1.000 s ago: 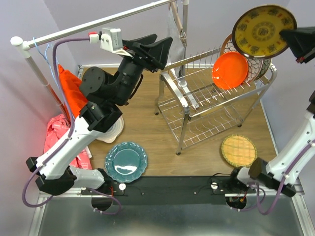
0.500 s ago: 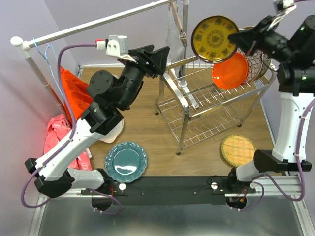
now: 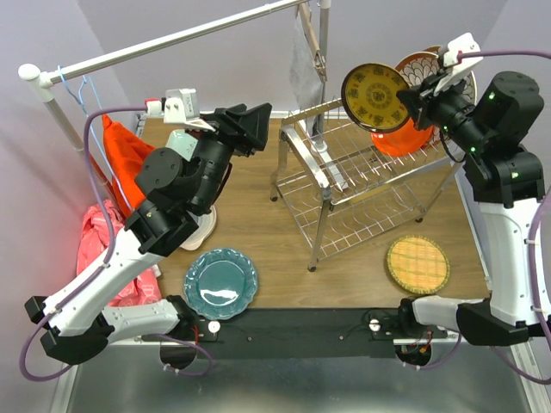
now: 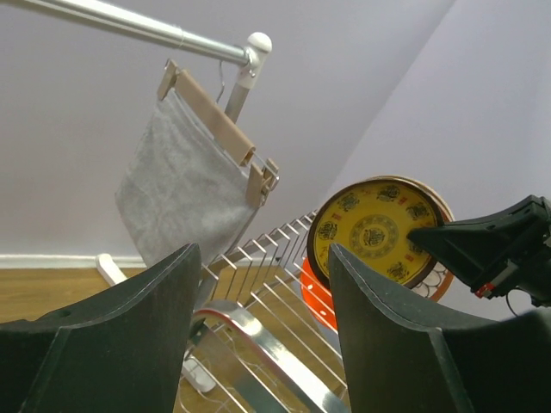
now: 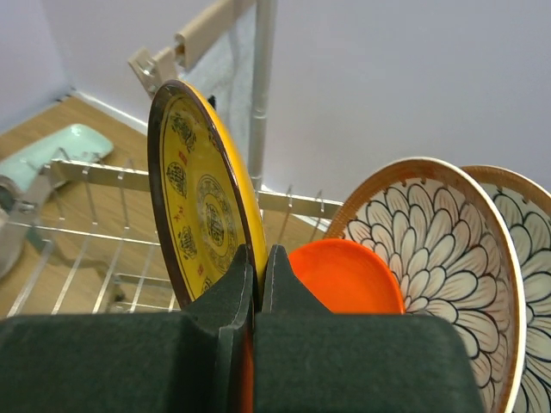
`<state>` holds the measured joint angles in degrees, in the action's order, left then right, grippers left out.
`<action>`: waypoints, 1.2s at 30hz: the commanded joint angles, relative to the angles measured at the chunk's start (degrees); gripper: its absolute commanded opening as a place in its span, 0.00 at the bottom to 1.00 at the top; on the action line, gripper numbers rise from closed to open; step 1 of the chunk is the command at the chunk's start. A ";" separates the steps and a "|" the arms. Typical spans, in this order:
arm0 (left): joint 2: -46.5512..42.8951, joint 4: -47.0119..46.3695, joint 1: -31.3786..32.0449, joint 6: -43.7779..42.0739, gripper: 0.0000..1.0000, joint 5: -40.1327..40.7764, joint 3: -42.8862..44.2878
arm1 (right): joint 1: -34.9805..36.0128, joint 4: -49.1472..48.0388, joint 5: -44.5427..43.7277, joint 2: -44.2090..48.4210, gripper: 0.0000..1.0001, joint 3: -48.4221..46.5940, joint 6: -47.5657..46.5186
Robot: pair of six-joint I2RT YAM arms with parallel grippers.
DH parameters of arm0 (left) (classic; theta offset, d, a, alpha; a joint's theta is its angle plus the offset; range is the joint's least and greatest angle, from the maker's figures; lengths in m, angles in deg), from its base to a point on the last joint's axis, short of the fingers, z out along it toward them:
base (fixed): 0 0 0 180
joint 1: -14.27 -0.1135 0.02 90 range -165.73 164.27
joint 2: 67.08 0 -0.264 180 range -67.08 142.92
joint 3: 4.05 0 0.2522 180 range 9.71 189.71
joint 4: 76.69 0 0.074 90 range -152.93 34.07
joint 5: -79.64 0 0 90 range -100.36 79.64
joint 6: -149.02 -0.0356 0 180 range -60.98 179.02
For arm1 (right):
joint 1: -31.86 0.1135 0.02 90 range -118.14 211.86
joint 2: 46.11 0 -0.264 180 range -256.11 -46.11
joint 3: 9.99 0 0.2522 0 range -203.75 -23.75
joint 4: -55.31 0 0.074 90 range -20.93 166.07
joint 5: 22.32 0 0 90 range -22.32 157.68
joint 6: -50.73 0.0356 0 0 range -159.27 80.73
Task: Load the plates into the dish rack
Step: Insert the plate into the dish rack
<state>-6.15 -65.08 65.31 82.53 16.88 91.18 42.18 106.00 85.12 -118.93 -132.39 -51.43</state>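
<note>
My right gripper (image 3: 411, 96) (image 5: 258, 258) is shut on the rim of the dark-yellow patterned plate (image 3: 376, 96) (image 5: 202, 206) (image 4: 374, 231), holding it on edge above the top tier of the dish rack (image 3: 344, 185). An orange plate (image 3: 400, 139) (image 5: 349, 275) and two brown-rimmed floral plates (image 3: 422, 64) (image 5: 430, 232) stand in the rack behind it. On the wooden floor lie a teal scalloped plate (image 3: 220, 283) and a yellow woven plate (image 3: 417, 264). My left gripper (image 3: 258, 125) (image 4: 261, 258) hangs open and empty, left of the rack.
A long white rail (image 3: 172, 39) crosses the back, with a grey cloth on a wooden hanger (image 3: 303, 60) (image 4: 185, 185) beside the rack. Orange cloth (image 3: 120, 151) and pink cloth (image 3: 99, 241) lie at the left. A white dish (image 3: 202, 231) sits under my left arm.
The right arm carried the patterned plate from the upper right leftward and then down toward the rack's top tier. The left arm drew back slightly to the left, jaws still open.
</note>
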 commanded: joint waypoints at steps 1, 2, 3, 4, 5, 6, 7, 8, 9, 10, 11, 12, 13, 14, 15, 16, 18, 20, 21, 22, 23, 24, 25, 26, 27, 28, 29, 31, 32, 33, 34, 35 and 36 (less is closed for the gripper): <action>-0.28 0.75 -0.25 1.98 0.70 2.55 -1.05 | 2.94 -5.54 -10.56 2.94 0.01 5.01 -5.85; -0.37 0.75 -0.25 2.07 0.70 2.64 -1.40 | 3.73 -5.72 -11.71 3.29 0.01 5.45 -6.38; -0.37 0.75 -0.25 2.42 0.70 2.64 -1.58 | 4.08 -5.73 -13.28 3.29 0.00 6.07 -7.25; -0.46 0.66 -0.25 2.51 0.70 2.64 -1.67 | 4.17 -6.07 -14.08 3.56 0.00 6.51 -7.61; -0.63 0.66 -0.25 2.60 0.70 2.73 -2.02 | 4.61 -6.16 -14.44 3.82 0.00 6.86 -7.87; -0.63 0.48 -0.25 2.77 0.70 2.64 -2.19 | 4.70 -6.34 -15.23 3.91 0.01 7.21 -8.66; -0.63 0.48 -0.25 2.95 0.70 2.64 -2.37 | 4.96 -6.78 -15.67 4.08 0.00 8.08 -8.84; -0.63 0.48 -0.25 2.95 0.70 2.64 -2.46 | 5.40 -7.13 -16.02 4.35 0.01 8.44 -9.10; -0.63 0.40 -0.25 3.03 0.70 2.73 -2.63 | 5.67 -7.48 -16.89 4.70 0.01 8.88 -9.72; -0.81 0.48 -0.25 3.04 0.70 2.81 -2.72 | 5.84 -7.92 -17.08 4.79 0.01 9.32 -10.07; -0.90 0.48 -0.25 3.04 0.70 2.81 -2.81 | 6.37 -8.01 -17.08 4.88 0.01 9.50 -10.51; -0.90 0.57 -0.25 3.04 0.70 2.81 -2.90 | 6.72 -8.01 -19.60 4.88 0.01 9.59 -11.03; -0.98 0.48 -0.25 3.12 0.70 2.90 -2.98 | 6.98 -8.19 -20.41 4.88 0.01 9.67 -11.30; -1.07 0.48 -0.25 3.21 0.70 3.08 -3.25 | 7.51 -8.19 -20.85 4.96 0.01 10.02 -11.56; -1.25 0.48 -0.33 3.21 0.70 3.08 -3.42 | 7.69 -8.19 -21.73 5.14 0.01 10.20 -12.18; -1.25 0.48 -0.33 3.30 0.70 3.16 -3.51 | 7.86 -8.45 -22.17 5.31 0.00 10.46 -12.36; -1.34 0.40 -0.33 3.39 0.70 3.17 -3.69 | 8.39 -8.36 -22.87 5.58 0.01 10.99 -12.79; -1.16 0.40 -0.33 3.47 0.70 3.17 -3.86 | 9.27 -8.45 -23.84 5.67 0.01 11.52 -12.97; -1.16 0.31 -0.33 3.39 0.70 3.08 -3.86 | 9.45 -8.45 -24.72 5.75 0.01 12.30 -13.32; -1.16 0.31 -0.33 3.47 0.70 3.08 -3.86 | 9.71 -8.45 -25.07 5.76 0.01 12.66 -13.41; -1.16 0.22 -0.42 3.48 0.70 3.08 -3.95 | 10.06 -8.45 -25.34 6.10 0.01 13.19 -13.41; -1.16 0.22 -0.42 3.39 0.70 2.99 -4.13 | 10.06 -8.54 -25.52 6.37 0.01 13.63 -13.33; -1.16 0.22 -0.42 3.47 0.70 3.08 -4.04 | 10.32 -8.63 -25.86 6.46 0.01 14.24 -13.24; -1.42 0.22 -0.33 3.48 0.70 3.08 -4.39 | 10.94 -8.80 -26.22 6.55 0.01 14.59 -13.24; -1.42 0.22 -0.51 3.56 0.70 3.08 -4.39 | 11.38 -8.98 -27.44 6.72 0.01 14.86 -13.59; -1.51 0.22 -0.51 3.65 0.70 3.16 -4.57 | 11.64 -9.50 -27.97 6.72 0.00 15.47 -13.85; -1.77 0.13 -0.60 3.83 0.70 3.17 -4.83 | 11.91 -9.77 -28.50 6.81 0.01 15.56 -14.03; -1.86 0.04 -0.69 3.74 0.70 3.17 -5.01 | 12.17 -10.21 -29.56 6.81 0.01 15.83 -14.29; -2.04 0.04 -0.69 3.83 0.70 3.17 -5.18 | 12.00 -10.30 -29.65 6.81 0.01 15.91 -14.29; -1.95 0.04 -0.69 3.83 0.70 3.17 -5.18 | 12.08 -10.38 -29.82 6.81 0.01 16.00 -14.20; -2.13 0.04 -0.77 3.83 0.70 3.08 -5.27 | 12.08 -10.56 -30.17 6.90 0.01 16.09 -14.20; -2.04 0.04 -0.77 3.83 0.70 3.08 -5.36 | 12.17 -10.65 -30.35 6.99 0.00 16.09 -14.20; -2.21 0.04 -0.77 3.83 0.70 3.16 -5.36 | 12.09 -10.91 -30.52 7.07 0.00 16.09 -14.03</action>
<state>-7.00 -64.05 64.88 85.70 17.93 86.31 54.01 98.61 58.32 -113.35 -116.79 -64.83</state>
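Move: The right hand holds the yellow plate by its near edge. The rack slot just left of the orange plate lies about 9 cm ahead of this hand, 2 cm to its right and 19 cm below. The orange plate stands some 10 cm ahead, 6 cm right and 20 cm down, and the front flower plate about 17 cm ahead, 11 cm right and 15 cm down. From the empty left hand the slot is roughly 17 cm ahead, 39 cm right and 22 cm below. Still pinching the yellow plate by its edge, the right hand lowers it about 5 cm towards the slot beside the orange plate, hesitating partway and easing slightly right. Meanwhile it swings some 15 degrees clockwise and rolls its left side down about as much. The empty left hand sinks nearly 4 cm, fingers staying open. ##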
